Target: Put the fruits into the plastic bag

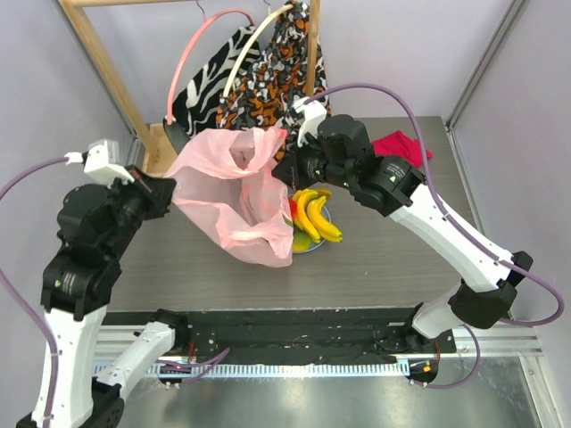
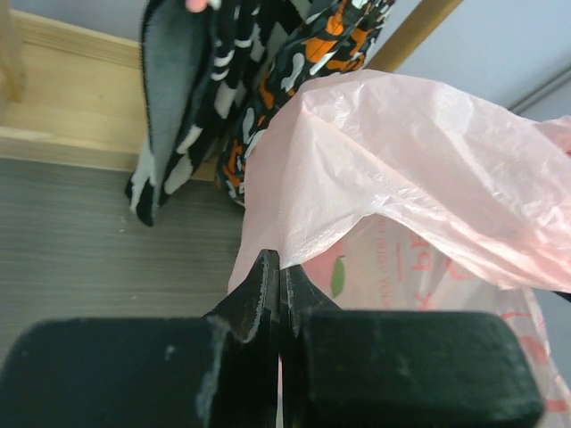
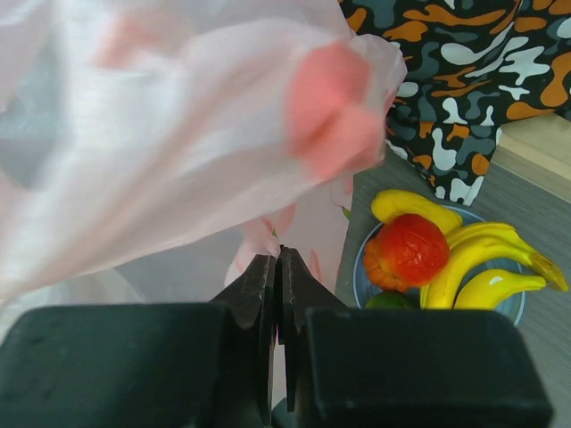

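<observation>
The pale-pink plastic bag (image 1: 236, 192) hangs lifted above the table, its mouth stretched between both grippers. My left gripper (image 1: 168, 192) is shut on the bag's left rim (image 2: 294, 205). My right gripper (image 1: 287, 165) is shut on the bag's right rim (image 3: 268, 236). The yellow bananas (image 1: 314, 216) lie on a round blue plate (image 1: 310, 247) just right of the bag's bottom. In the right wrist view the red apple (image 3: 412, 249), an orange (image 3: 376, 267), a green-yellow fruit (image 3: 391, 301) and the bananas (image 3: 482, 263) sit on the plate (image 3: 357, 267).
An orange-and-black patterned garment (image 1: 272, 71) and a black-and-white one (image 1: 210, 76) hang from a wooden rack (image 1: 103, 67) at the back. A folded red cloth (image 1: 400, 147) lies at the back right, behind the right arm.
</observation>
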Robot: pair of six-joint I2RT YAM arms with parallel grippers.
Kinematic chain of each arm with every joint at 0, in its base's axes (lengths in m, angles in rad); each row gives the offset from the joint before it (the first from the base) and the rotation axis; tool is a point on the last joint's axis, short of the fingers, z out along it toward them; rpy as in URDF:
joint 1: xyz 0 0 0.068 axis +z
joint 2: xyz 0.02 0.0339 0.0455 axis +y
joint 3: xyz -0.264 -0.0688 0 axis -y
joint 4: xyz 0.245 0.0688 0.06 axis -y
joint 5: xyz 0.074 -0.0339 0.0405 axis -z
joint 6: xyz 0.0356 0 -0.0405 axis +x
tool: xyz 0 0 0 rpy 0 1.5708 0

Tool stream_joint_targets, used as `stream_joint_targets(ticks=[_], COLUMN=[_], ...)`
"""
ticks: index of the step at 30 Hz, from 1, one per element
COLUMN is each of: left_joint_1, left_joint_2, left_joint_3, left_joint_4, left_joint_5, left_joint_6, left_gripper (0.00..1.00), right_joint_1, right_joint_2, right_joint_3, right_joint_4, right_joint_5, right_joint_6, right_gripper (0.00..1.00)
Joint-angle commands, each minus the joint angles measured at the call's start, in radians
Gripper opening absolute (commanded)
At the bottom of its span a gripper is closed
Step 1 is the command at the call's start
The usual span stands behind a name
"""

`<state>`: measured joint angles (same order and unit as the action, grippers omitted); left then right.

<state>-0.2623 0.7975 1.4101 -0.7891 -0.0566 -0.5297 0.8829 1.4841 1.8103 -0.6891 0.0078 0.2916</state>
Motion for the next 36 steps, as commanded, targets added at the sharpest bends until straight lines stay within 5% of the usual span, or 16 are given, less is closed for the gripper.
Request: stream_joint_targets(ticks=[1, 12, 17, 19, 20, 23, 24, 27, 36], left_joint_1=[0.006, 0.005, 0.005, 0.005, 0.005, 0.005, 0.005, 0.005, 0.005], left_joint_2=[-0.053, 0.016, 0.008, 0.006, 0.009, 0.02, 0.022, 0.023, 0.074], left_joint_3=[0.052, 0.351, 0.3, 0.235, 0.21, 0.158, 0.153, 0.153, 0.204], left_joint_4=[-0.108, -0.347, -0.464, -0.463, -0.458, -0.418, -0.376, -0.242, 0.008], left_joint_5=[-0.098, -0.241, -0.282, -0.256, -0.226, -0.18, -0.149, -0.091, 0.135], left_joint_6=[0.077, 0.053, 0.022, 0.013, 0.013, 0.043, 0.054, 0.114, 0.356], left_gripper=[0.0, 0.0, 0.01, 0.15, 0.44, 0.83, 0.89, 0.99, 1.0], right_joint_1=[-0.005, -0.007, -0.009, -0.012, -0.013, -0.025, -0.025, -0.028, -0.035], right_joint_2=[0.024, 0.209, 0.245, 0.277, 0.292, 0.338, 0.347, 0.369, 0.392], right_joint_3=[0.009, 0.04, 0.052, 0.066, 0.075, 0.107, 0.11, 0.113, 0.107], right_joint_4=[0.022, 0.045, 0.057, 0.066, 0.063, 0.06, 0.06, 0.056, 0.051], right_joint_5=[-0.09, -0.163, -0.167, -0.183, -0.212, -0.25, -0.274, -0.298, -0.331], right_joint_6=[-0.005, -0.003, -0.014, -0.029, -0.032, -0.04, -0.045, -0.065, -0.081], right_gripper=[0.08, 0.01, 0.01, 0.01, 0.01, 0.01, 0.01, 0.01, 0.01])
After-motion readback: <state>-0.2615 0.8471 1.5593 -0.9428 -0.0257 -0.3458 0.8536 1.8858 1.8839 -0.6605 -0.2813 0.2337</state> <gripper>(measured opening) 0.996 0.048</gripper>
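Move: Both shut hands already hold the pink plastic bag's rim; its open body hangs between them, middle about 11 cm right of the left hand and 10 below. The plate of fruits lies on the table about 10 cm ahead, 4 right and 34 below the right hand; from the left hand it is 13 cm ahead, 23 right and 37 below. The patterned hanging bag is some 25 cm ahead of the right hand and 4 left. The right hand keeps its pinch on the rim and carries it down about 14 cm and some 8 cm left, towards the table left of the fruits, tipping down about 15 degrees. The left hand draws back, left and slightly up, then sinks while its fingers open wide to let go of the rim, and comes forward, right and up again, ending nearly where it began. ##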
